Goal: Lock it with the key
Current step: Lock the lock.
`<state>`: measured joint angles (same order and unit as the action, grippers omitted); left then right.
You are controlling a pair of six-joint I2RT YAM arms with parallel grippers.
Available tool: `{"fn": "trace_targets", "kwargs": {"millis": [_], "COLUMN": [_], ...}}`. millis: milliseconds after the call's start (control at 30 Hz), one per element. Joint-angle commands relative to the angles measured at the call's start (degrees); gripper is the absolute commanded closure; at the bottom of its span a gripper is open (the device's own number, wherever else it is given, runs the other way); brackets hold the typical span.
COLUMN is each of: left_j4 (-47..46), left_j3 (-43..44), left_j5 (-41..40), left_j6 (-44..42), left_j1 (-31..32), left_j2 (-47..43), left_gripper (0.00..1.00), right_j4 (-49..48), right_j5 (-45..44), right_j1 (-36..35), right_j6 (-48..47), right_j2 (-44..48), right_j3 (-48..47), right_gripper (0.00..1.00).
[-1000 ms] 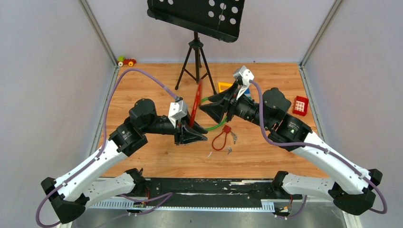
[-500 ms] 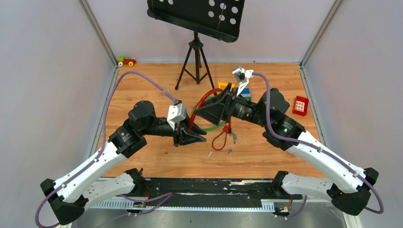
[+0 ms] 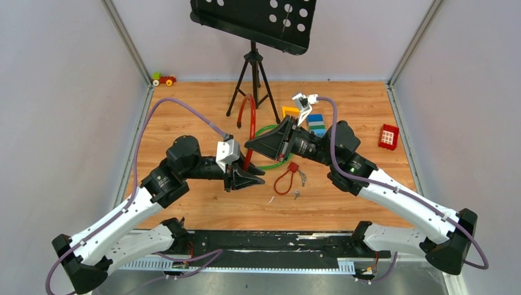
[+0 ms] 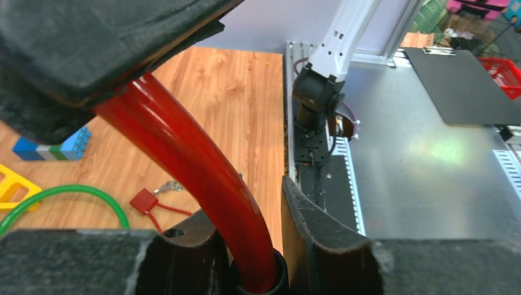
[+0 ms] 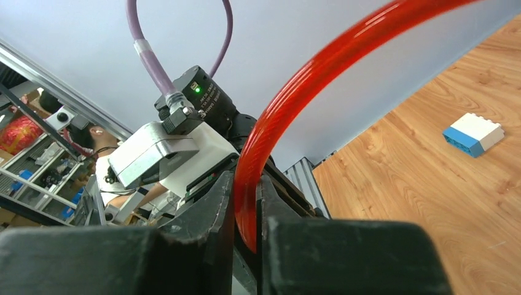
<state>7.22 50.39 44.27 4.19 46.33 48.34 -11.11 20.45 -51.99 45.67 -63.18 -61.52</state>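
Observation:
A thick red cable (image 3: 247, 106) arches up over the wooden table. My left gripper (image 3: 250, 179) is shut on the dark lock head at its lower end, with the red cable (image 4: 184, 144) running up between the fingers. My right gripper (image 3: 250, 145) is shut on the same red cable (image 5: 319, 67) higher along the arc, jaws pinched tight around it (image 5: 247, 184). A small red padlock (image 3: 293, 166) with a thin red loop lies on the table right of the grippers. One tiny silvery key (image 3: 297, 195) lies near it, another (image 3: 302, 178) beside the padlock (image 4: 145, 201).
A green cable (image 3: 270, 165) loops on the table under the right gripper. A black music stand's tripod (image 3: 252, 77) stands behind. Yellow (image 3: 290, 112), blue-white (image 3: 316, 123) and red (image 3: 387, 136) bricks lie at the back right, a toy car (image 3: 163, 79) in the far left corner.
My right gripper has swung left and closed on the red cable. The cable has bent from a straight slant into a tall arch. The left gripper stayed put.

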Motion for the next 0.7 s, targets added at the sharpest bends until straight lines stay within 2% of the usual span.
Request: {"fn": "trace_targets", "kwargs": {"millis": [0, 33, 67, 100, 267, 500, 667], "left_j4": [-8.58, -10.03, -11.46, -13.04, -15.56, -12.39, -12.42], "left_j3": [-1.54, -2.53, -3.71, -4.54, -6.97, -7.28, -6.71], "left_j5": [-1.34, -2.89, -4.34, -6.1, -8.91, -10.99, -7.99], "left_j6": [-2.63, -2.53, -2.23, -2.17, -3.68, -5.66, -4.53], "left_j1": [0.34, 0.34, 0.34, 0.32, 0.34, 0.34, 0.34], "left_j2": [-5.46, -6.52, -7.64, -9.01, -14.22, -17.31, -15.91], "left_gripper": [0.51, 0.25, 0.06, 0.01, 0.0, 0.01, 0.03], "right_j4": [-8.87, -7.41, -5.4, -3.06, 4.4, 3.43, 1.27], "right_j5": [-3.88, -4.03, -4.34, -4.58, -5.42, -4.81, -0.27], "right_j1": [0.83, 0.83, 0.83, 0.88, 0.83, 0.85, 0.83], "right_j6": [-1.93, -2.86, -4.12, -5.5, -10.64, -13.3, -16.21], "right_j2": [3.03, 3.5, 3.75, 3.88, 4.65, 6.49, 7.44], "right_j3": [0.45, -0.41, -1.51, -2.91, -6.48, -7.13, -6.82], "right_gripper": [1.0, 1.0, 1.0, 1.0, 1.0, 1.0, 1.0]}}
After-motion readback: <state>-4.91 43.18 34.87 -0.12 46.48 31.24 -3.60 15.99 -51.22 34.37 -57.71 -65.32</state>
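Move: The lock's metal head sits right between the left hand's fingers. The right hand already pinches the red tube; from there the head is about 6 cm back, 2 cm to its right and some 8 cm below. On the table, some 31 cm below the left hand, the red tag lies about 12 cm ahead and 11 cm right, and the green lock's ring about 19 cm ahead and 4 cm right. Up and to the left, the left hand backs off the lock's head as its fingers spread fully open, rising about 6 cm, rolling some 20 degrees and tipping its fingertips upward. Meanwhile the right hand keeps its pinch on the red tube and carries the lock about 3 cm right and 3 cm up, away from the left hand, turning slightly. ##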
